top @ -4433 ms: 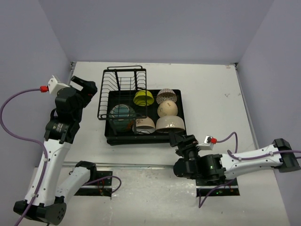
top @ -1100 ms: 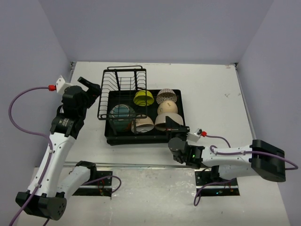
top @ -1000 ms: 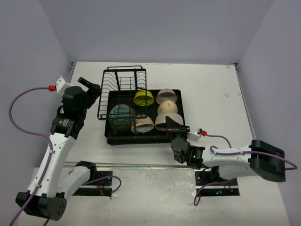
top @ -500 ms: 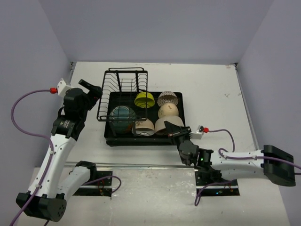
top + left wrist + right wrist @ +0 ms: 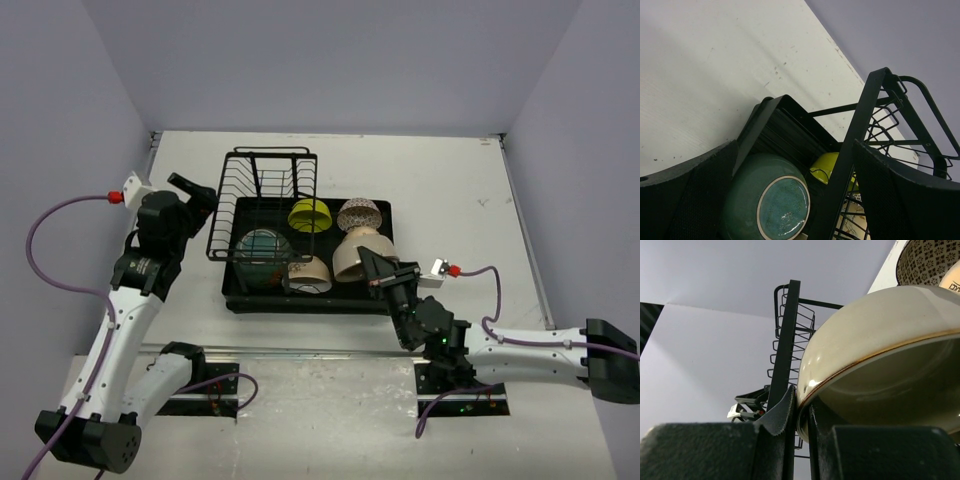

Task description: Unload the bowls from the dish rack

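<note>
The black dish rack (image 5: 300, 301) stands mid-table, its wire holder (image 5: 264, 188) at the back left. My right gripper (image 5: 376, 270) is shut on the rim of the large beige bowl (image 5: 355, 258), which is tipped up over the tray's right front. In the right wrist view the rim (image 5: 880, 340) sits pinched between the fingers (image 5: 785, 415). Still in the tray are the teal bowl (image 5: 262, 247), the yellow-green bowl (image 5: 307, 215), the brown-patterned bowl (image 5: 358, 213) and the cream banded bowl (image 5: 311, 274). My left gripper (image 5: 196, 193) hangs open beside the rack's left end, above the teal bowl (image 5: 765, 205).
White table (image 5: 450, 190) stretches to the right of and behind the rack, with grey walls on three sides. The wire holder's post (image 5: 857, 135) crosses the left wrist view between the fingers. A metal rail (image 5: 300, 350) runs along the near edge.
The right gripper has raised and tilted the large beige bowl off the tray floor, and the right arm has risen. The rack shifted slightly. The left arm barely moved.
</note>
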`<state>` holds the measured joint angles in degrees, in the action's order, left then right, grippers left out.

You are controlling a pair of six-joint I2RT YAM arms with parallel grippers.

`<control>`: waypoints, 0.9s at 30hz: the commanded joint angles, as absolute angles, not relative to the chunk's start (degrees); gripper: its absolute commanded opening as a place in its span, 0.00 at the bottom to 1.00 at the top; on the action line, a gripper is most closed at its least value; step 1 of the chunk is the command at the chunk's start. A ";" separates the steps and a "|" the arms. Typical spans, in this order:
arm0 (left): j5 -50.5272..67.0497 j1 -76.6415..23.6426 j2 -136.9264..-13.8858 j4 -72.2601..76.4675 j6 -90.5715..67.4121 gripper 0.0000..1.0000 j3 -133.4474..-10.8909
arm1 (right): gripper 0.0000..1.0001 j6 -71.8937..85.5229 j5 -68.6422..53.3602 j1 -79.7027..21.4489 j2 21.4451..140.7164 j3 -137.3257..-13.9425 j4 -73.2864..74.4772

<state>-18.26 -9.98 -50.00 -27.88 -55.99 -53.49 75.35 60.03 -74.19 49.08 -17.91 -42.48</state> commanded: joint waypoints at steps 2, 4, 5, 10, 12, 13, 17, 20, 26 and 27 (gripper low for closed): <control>-18.98 -9.58 -49.13 -26.63 -56.60 0.94 -53.09 | 0.00 71.04 58.63 -73.92 47.90 -19.68 -51.85; -19.25 -9.58 -49.04 -26.63 -56.08 0.94 -53.17 | 0.00 67.78 56.26 -73.30 47.64 -21.79 -52.65; -19.42 -9.58 -49.04 -26.72 -55.81 0.94 -53.35 | 0.00 64.28 55.03 -72.78 47.11 -22.67 -52.65; -19.95 -9.67 -49.39 -27.16 -55.11 0.95 -54.93 | 0.00 54.07 43.90 -67.51 45.09 -28.12 -51.25; -19.78 -9.58 -50.09 -27.33 -55.11 0.95 -55.63 | 0.00 55.62 39.22 -62.77 43.26 -32.75 -40.52; -19.60 -9.58 -50.27 -27.33 -55.02 0.95 -55.98 | 0.00 56.24 34.94 -61.01 42.81 -35.05 -35.73; -19.95 -9.58 -51.33 -27.69 -54.84 0.95 -57.65 | 0.00 55.54 23.95 -49.27 42.54 -47.59 -10.64; -20.39 -9.58 -52.20 -27.77 -52.91 0.95 -58.97 | 0.00 50.91 15.60 -39.60 43.41 -53.85 5.62; -24.16 -9.58 -53.79 -28.39 -48.61 0.95 -61.61 | 0.00 36.95 5.54 -17.81 51.05 -69.15 30.11; -24.69 -9.58 -53.79 -28.48 -47.56 0.95 -61.70 | 0.00 35.00 3.27 -15.14 52.72 -71.52 34.58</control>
<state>-21.19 -9.98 -53.67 -28.36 -51.37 -59.16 45.58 12.01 -21.82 49.58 -64.66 20.56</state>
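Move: The right hand, still pinching the large cream bowl by its rim, is bound for clear table about 14 cm ahead, 24 cm right and 18 cm below. The small cream bowl lies some 8 cm ahead, 1 cm right; the patterned bowl about 16 cm ahead, 1 cm right, both roughly 13 cm lower. That clear spot is about 56 cm right and 3 cm ahead of the left hand, 18 cm below. Keeping its rim pinch, the right hand lifts, then sweeps about 12 cm right and 9 forward, rolling some 40 degrees. ##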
